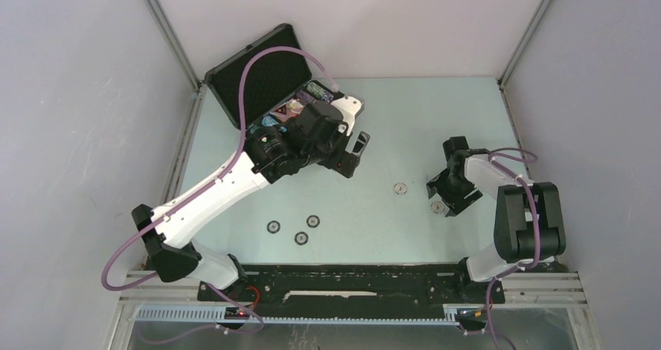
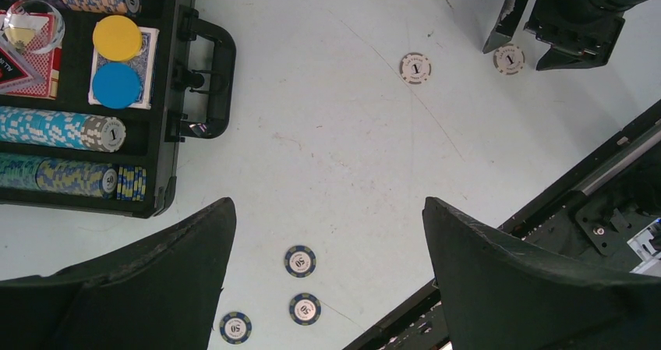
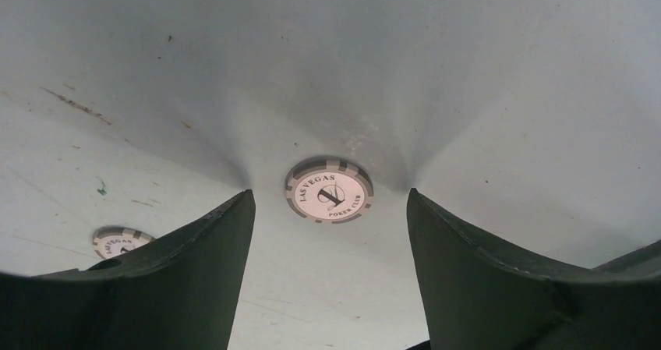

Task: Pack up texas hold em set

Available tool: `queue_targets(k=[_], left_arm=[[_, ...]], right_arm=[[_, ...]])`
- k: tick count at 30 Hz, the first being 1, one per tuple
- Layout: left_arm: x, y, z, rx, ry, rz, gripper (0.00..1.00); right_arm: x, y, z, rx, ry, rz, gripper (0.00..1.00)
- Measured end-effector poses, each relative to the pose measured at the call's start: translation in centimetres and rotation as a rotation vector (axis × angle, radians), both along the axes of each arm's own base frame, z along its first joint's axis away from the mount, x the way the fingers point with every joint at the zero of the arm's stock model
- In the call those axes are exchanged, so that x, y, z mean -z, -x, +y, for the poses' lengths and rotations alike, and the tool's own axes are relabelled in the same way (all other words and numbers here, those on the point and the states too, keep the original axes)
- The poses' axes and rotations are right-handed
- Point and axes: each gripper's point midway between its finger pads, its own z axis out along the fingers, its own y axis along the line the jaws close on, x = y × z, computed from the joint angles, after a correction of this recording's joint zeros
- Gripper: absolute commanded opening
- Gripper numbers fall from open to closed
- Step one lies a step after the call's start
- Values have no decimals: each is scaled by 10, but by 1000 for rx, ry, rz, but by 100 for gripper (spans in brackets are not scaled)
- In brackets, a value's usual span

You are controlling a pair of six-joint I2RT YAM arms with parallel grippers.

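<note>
The texas hold em set's black case lies open at the back left, its base mostly hidden under my left arm. The left wrist view shows its front wall, patterned chip rows, and yellow and blue discs on a blue-backed deck. My left gripper hangs open and empty above the table, right of the case. Three blue chips lie at the near left. My right gripper stands open, low over the table, straddling a grey chip. A second grey chip lies to its left.
Grey walls with metal posts enclose the pale table on three sides. A black rail carrying the arm bases runs along the near edge. The left arm's purple cable loops over the case lid.
</note>
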Motion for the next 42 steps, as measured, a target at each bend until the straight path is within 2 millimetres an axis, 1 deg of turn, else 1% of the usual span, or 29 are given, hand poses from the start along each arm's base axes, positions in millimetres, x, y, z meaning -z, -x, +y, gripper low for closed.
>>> queue_targets(k=[9, 16, 17, 23, 26, 31, 34, 37, 42], left_arm=[[0, 0, 0, 0, -1, 1, 95], [0, 0, 0, 1, -1, 0, 95], [0, 0, 0, 1, -1, 1, 95], [0, 0, 0, 1, -1, 0, 95], [0, 0, 0, 2, -2, -2, 95], [-2, 0, 2, 4, -2, -8, 95], [-3, 0, 2, 4, 1, -10, 95], [-5, 0, 3, 2, 4, -12, 95], [-6, 0, 4, 0, 7, -16, 95]], right_arm=[[8, -3, 3, 9, 3, 7, 73], [8, -3, 5, 10, 5, 5, 64], [8, -3, 5, 10, 6, 5, 62], [8, -6, 7, 10, 7, -1, 41], [7, -5, 7, 10, 8, 1, 37], [5, -5, 9, -9, 34, -6, 36], [-1, -4, 15, -39, 59, -7, 36], [-13, -12, 26, -72, 71, -41, 36], [-30, -30, 51, -120, 57, -104, 36]])
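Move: The right hand's open fingers already straddle a white "1" chip, whose middle is about 1 cm to the left of this hand and 1 cm below it, neither ahead nor back. A second white chip lies some 6 cm ahead and 12 cm to the left, equally low; the nearest dark chip is about 4 cm back and 36 cm left. From the left hand, the first white chip is level with it, about 25 cm to its right and 28 cm down. The right fingers pinch the white chip by opposite edges, closing from wide to about half open after the hand settles about 1 cm lower around it. The right hand then lifts by nearly 4 cm while swinging about 4 cm left and 2 to 3 cm forward, towards the second white chip, keeping its grip and turning slightly counter-clockwise. ##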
